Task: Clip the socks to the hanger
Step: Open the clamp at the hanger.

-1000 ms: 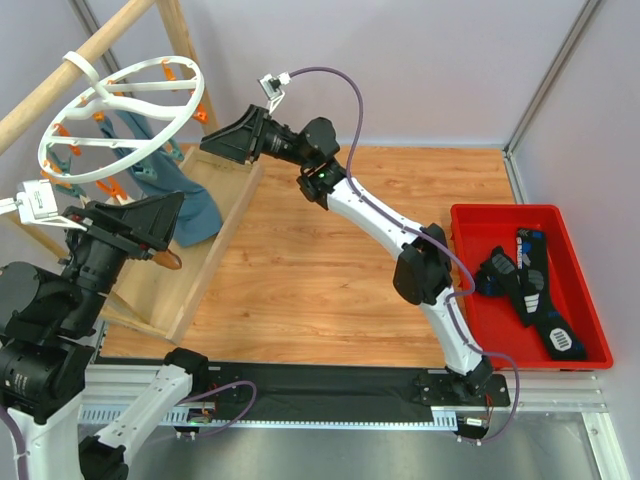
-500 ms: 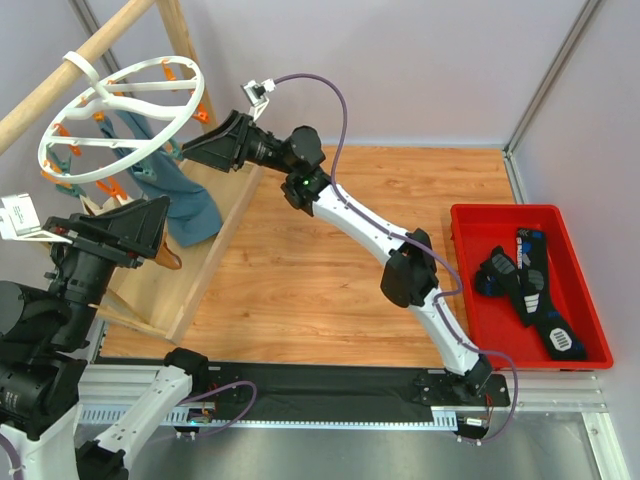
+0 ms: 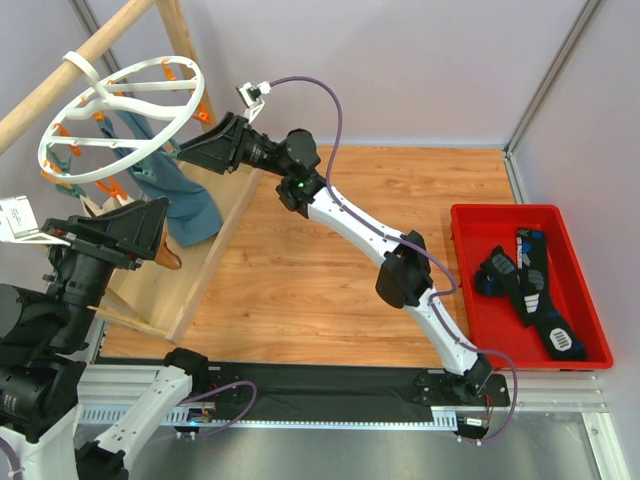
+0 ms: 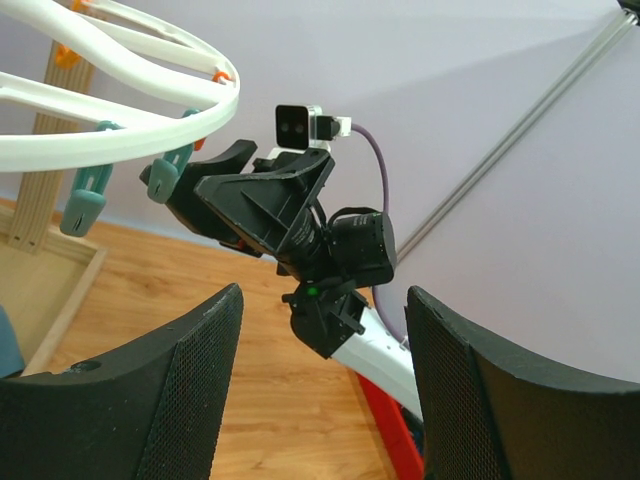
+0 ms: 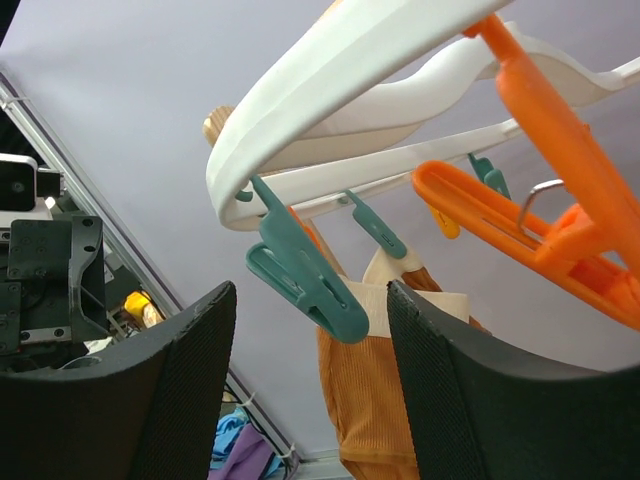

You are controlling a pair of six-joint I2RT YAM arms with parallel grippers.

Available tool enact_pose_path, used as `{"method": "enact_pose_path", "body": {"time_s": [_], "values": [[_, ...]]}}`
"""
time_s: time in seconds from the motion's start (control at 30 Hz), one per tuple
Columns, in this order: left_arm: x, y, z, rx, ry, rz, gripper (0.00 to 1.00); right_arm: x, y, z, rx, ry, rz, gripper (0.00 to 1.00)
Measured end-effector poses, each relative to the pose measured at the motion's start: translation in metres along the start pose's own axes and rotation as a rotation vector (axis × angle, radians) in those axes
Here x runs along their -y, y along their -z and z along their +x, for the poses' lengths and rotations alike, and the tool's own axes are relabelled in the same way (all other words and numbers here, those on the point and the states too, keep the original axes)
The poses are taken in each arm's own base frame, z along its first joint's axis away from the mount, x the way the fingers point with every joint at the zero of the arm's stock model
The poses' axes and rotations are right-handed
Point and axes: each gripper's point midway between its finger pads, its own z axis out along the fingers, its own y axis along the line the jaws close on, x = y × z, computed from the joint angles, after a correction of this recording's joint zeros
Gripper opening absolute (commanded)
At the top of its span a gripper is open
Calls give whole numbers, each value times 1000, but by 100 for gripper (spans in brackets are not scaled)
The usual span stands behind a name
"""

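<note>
The white ring hanger (image 3: 198, 88) hangs by its hook from a wooden pole at the far left. The black socks (image 3: 525, 285) lie in a red tray (image 3: 500, 210) at the right. My right gripper (image 3: 190, 152) is open and empty, right at the hanger's right rim. In the right wrist view (image 5: 310, 350) a teal clip (image 5: 305, 280) hangs from the hanger (image 5: 330, 70) just ahead, between the open fingers. My left gripper (image 3: 150, 225) is open and empty below the hanger. The left wrist view (image 4: 325, 380) shows the rim (image 4: 120, 130) and the right gripper (image 4: 190, 180).
Teal-blue socks (image 3: 190, 200) and a tan sock (image 3: 165, 258) hang clipped to the hanger. The tan sock also shows in the right wrist view (image 5: 380, 400). Orange clips (image 5: 530, 200) hang on the near rim. A slanted wooden frame (image 3: 200, 270) stands under the hanger. The pole (image 3: 60, 85) runs diagonally.
My right gripper has moved left, from beside the hanger up to its right rim. My left gripper has drawn back a little to the left. The socks have not moved.
</note>
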Motion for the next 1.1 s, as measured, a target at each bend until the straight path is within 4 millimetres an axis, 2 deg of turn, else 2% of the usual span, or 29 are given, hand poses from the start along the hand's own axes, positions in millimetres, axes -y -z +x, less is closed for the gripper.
{"method": "enact_pose_path", "body": {"time_s": [0.3, 0.5, 0.67, 0.8, 0.83, 0.93, 1.1], "values": [[1, 0, 0, -2, 0, 4, 73, -10, -5, 2, 4, 11, -32, 57], [1, 0, 0, -2, 0, 4, 73, -11, -6, 3, 5, 7, -37, 46], [1, 0, 2, -10, -10, 9, 72, -14, -6, 1, 10, 5, -51, 24], [-2, -3, 8, -35, -29, -1, 72, -16, -6, 3, 10, -1, -61, 21], [-3, -5, 9, -43, -35, -5, 72, -15, -5, 4, 9, -1, -61, 13], [-8, -10, 15, -67, -45, -22, 72, -11, -4, 9, 0, -9, -56, 3], [-16, -20, 20, -100, -94, -63, 72, -6, -2, 14, -12, -26, -44, 0]]}}
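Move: The teal clamp I mean to squeeze hangs from the white ring at my right fingertips, about 2 cm left of the hand point, 2 cm above it and level fore and aft. An orange clamp is some 7 cm farther forward and 2 cm to my right, 3 cm up. A second teal clamp sits about 6 cm left and 3 cm back. From my left hand the first teal clamp lies roughly 16 cm ahead, 2 cm right and 5 cm lower. I shut my right fingers all the way around where the teal clamp hangs, easing the hand back a good 1 cm and slightly up as they close, then sinking about 1.5 cm, so the closed tips end just under the clamp with nothing between them. Late on, my empty, open left hand moves about 2.5 cm forward and 2 cm down, rolling slightly. ##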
